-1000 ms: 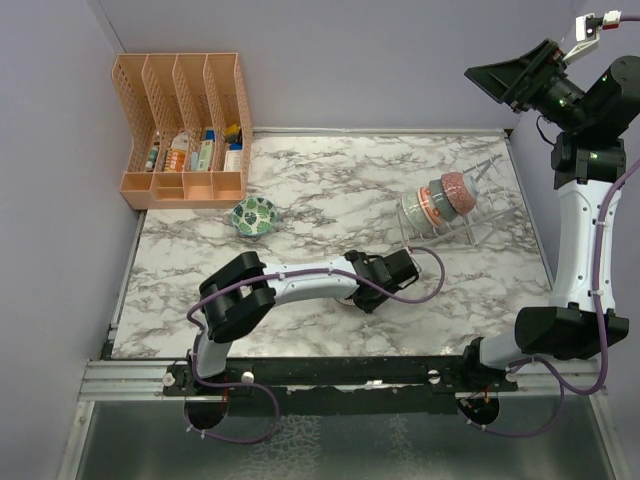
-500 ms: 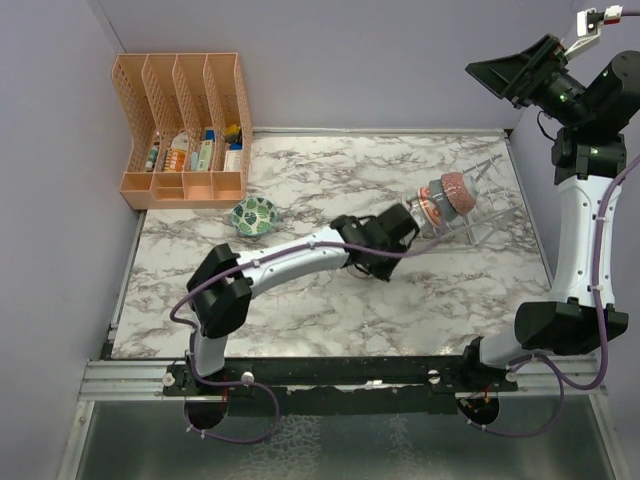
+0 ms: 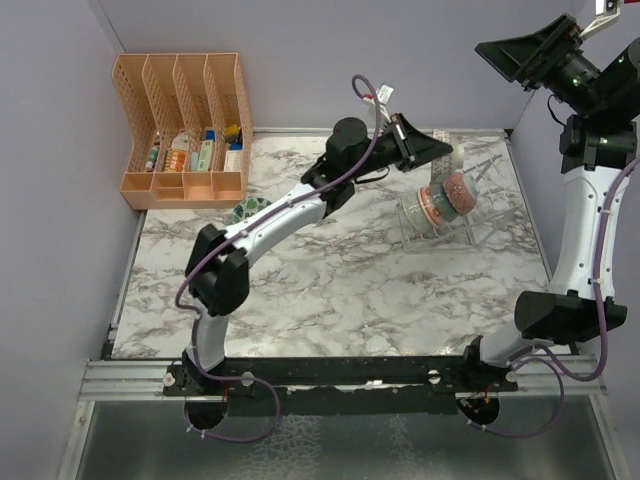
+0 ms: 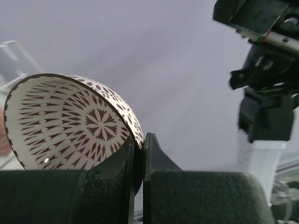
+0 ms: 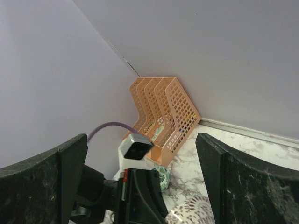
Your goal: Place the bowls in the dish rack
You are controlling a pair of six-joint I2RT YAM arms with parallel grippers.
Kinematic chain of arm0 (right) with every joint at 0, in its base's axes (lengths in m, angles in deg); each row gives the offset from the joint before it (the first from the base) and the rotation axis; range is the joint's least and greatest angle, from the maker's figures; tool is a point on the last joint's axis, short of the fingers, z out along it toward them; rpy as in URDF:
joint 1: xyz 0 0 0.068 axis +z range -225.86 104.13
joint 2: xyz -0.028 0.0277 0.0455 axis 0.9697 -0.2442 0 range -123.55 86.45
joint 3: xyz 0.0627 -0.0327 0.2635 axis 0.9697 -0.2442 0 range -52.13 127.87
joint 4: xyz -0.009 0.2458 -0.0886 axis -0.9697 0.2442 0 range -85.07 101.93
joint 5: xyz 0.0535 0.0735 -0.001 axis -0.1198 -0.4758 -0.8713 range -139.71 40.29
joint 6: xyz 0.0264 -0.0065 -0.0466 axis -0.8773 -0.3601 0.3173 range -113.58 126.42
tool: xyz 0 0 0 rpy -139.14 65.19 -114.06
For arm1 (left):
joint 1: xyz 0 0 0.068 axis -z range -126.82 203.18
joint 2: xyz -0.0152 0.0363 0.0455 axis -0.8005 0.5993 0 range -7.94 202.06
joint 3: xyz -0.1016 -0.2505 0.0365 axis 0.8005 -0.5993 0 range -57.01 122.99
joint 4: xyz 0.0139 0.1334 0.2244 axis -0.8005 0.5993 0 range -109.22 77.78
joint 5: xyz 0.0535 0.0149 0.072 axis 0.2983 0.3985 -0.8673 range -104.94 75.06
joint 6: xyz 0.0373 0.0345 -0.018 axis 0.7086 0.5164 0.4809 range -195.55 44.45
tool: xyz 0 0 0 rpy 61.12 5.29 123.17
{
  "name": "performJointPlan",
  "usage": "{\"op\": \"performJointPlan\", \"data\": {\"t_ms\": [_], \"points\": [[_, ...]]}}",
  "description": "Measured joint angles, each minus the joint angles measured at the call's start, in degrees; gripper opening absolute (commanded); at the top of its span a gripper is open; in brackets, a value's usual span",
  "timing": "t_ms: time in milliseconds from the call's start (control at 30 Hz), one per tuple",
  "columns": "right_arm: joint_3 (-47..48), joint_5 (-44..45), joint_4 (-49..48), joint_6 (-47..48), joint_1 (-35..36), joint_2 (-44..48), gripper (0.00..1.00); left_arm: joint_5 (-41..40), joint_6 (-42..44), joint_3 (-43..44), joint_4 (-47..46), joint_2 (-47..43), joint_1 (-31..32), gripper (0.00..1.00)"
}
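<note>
My left gripper is shut on the rim of a pink-white lattice bowl, held on edge in the air. From the top view this gripper and its bowl hang just above the back end of the clear dish rack. Several bowls stand on edge in the rack. A green-leaf bowl sits on the table, partly hidden under the left arm, and shows too in the right wrist view. My right gripper is raised high at the right, open and empty.
An orange slotted file organizer holding small items stands at the back left corner. The marble table ends at walls on the left, back and right. The right arm's column rises beside the rack.
My left gripper has shut on the lattice bowl down on the table and carried it up and back to the right, over the rack. The right gripper has drifted slightly upward.
</note>
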Motion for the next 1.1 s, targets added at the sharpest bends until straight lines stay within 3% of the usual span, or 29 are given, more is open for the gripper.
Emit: {"op": "performJointPlan", "data": {"t_ms": [167,367,767,1100], "points": [[0.3,-0.4,-0.6,-1.0,-0.2,-0.7,1.0,1.8,-17.2,10.3,-15.7,14.6,0.2,0.0],[0.3,-0.9,-0.9,-1.0,-0.2,-0.8,1.0,0.4,-29.0,18.6,-20.1,25.3,0.6,0.0],[-0.2,-1.4,-1.0,-0.9,-0.5,-2.6,1.0,-4.7,-38.2,28.6,-20.1,33.5,1.5,0.0],[-0.3,-1.7,-1.0,-0.9,-1.5,-2.7,1.0,-4.9,-39.9,33.6,-17.0,40.1,2.5,0.0]]}}
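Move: The left hand already pinches the brown-patterned bowl by its rim. Its goal, the free slot in the dish rack beyond the pink bowl, lies about 11 cm ahead, 14 to the right and some 28 below. The pink bowl stands about 9 cm ahead and 10 to the right, the grey bowl about 8 ahead and 7 to the right, both equally far below. From the right hand the slot is about 5 cm ahead, 13 to the right and 44 below. With the shut fingers keeping their hold on the patterned bowl's rim, the left hand swings some 7 cm to the right and about as far forward over the racked bowls, sinking only slightly, while the wrist rolls counter-clockwise as seen from behind the hand. After a brief slowing it carries on mostly downward, about 5 cm with some 3 cm more to the right, towards the free slot past the pink bowl, the roll ending near 40 degrees. ##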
